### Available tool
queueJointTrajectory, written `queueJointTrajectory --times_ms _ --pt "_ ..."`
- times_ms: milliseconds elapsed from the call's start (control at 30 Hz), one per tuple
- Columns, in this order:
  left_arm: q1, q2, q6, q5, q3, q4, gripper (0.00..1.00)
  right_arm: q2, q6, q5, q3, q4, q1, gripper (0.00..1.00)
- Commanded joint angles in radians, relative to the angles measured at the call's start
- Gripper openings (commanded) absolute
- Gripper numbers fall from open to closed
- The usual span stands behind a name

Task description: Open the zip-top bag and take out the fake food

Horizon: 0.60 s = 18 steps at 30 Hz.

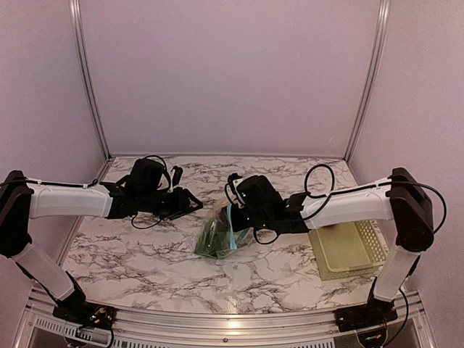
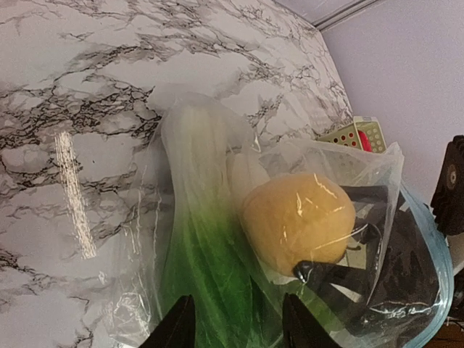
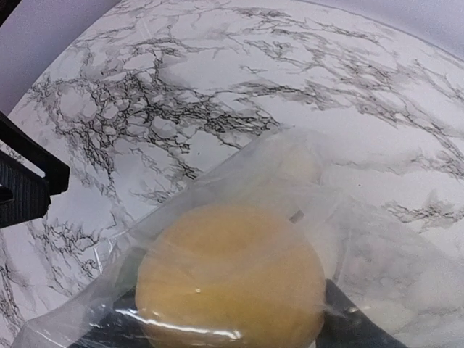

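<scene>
The zip-top bag (image 1: pixel 216 233) lies mid-table, its light blue zipper strip (image 2: pixel 438 290) facing my right arm. Through the clear plastic I see a green leafy, white-stemmed vegetable (image 2: pixel 210 275), a white piece (image 2: pixel 246 172) and a yellow-orange round fruit (image 2: pixel 297 217). My right gripper (image 1: pixel 254 230) reaches into the bag's mouth. Its black fingers (image 2: pixel 341 279) sit on either side of the yellow-orange fruit (image 3: pixel 232 275), shut on it. My left gripper (image 2: pixel 239 326) hovers open just at the bag's far end, holding nothing; in the top view the left gripper (image 1: pixel 190 203) is left of the bag.
A pale yellow-green lattice basket (image 1: pixel 348 246) lies on the table under my right forearm, right of the bag. In the left wrist view the basket (image 2: pixel 355 134) shows behind the bag with a red bit at it. Walls enclose the marble table on three sides.
</scene>
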Motion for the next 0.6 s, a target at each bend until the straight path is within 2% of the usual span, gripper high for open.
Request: queueJointTrajectory --times_ms 0,233,333,433,567 --pt "-0.047 -0.037 0.023 0.038 -0.064 0.053 0.42 -0.042 0.035 -0.023 0.039 -0.074 -0.008 0.44" --pt "-0.098 -0.096 0.024 0.045 -0.138 0.144 0.43 -0.047 0.047 -0.027 0.044 -0.092 -0.008 0.43" --pt "-0.139 -0.116 0.056 0.013 -0.116 0.139 0.43 -0.041 0.047 -0.033 0.050 -0.096 -0.008 0.43" --pt "-0.159 -0.101 0.096 -0.068 -0.058 0.064 0.42 -0.044 0.046 -0.033 0.051 -0.098 -0.008 0.43" --pt "-0.164 -0.054 0.127 -0.067 -0.014 0.056 0.41 -0.048 0.045 -0.033 0.048 -0.101 -0.008 0.43"
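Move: The bag's blue zip strip, at the open mouth, has its middle about 10 cm to the left hand's right, 5 cm nearer the base and 5 cm lower. The yellow fruit inside the bag is some 8 cm right of that hand, about level ahead and 4 cm below; the green cabbage lies roughly 4 cm right, 5 cm back and 10 cm down. The right hand already holds this fruit at its hand point; the basket lies about 35 cm to its right, 8 cm back and 7 cm lower. The left hand, part-open and empty, draws back towards the base by about 6 cm and drifts some 4 cm to the right, coming round beside the bag towards the near part of the zip strip; it dips about 2 cm, then climbs 4 cm, while the wrist turns roughly 10 degrees clockwise and the fingers keep their gap. The right hand stays inside the bag with its fingers still around the yellow fruit, easing back only about a centimetre to hold it nearly in place. ##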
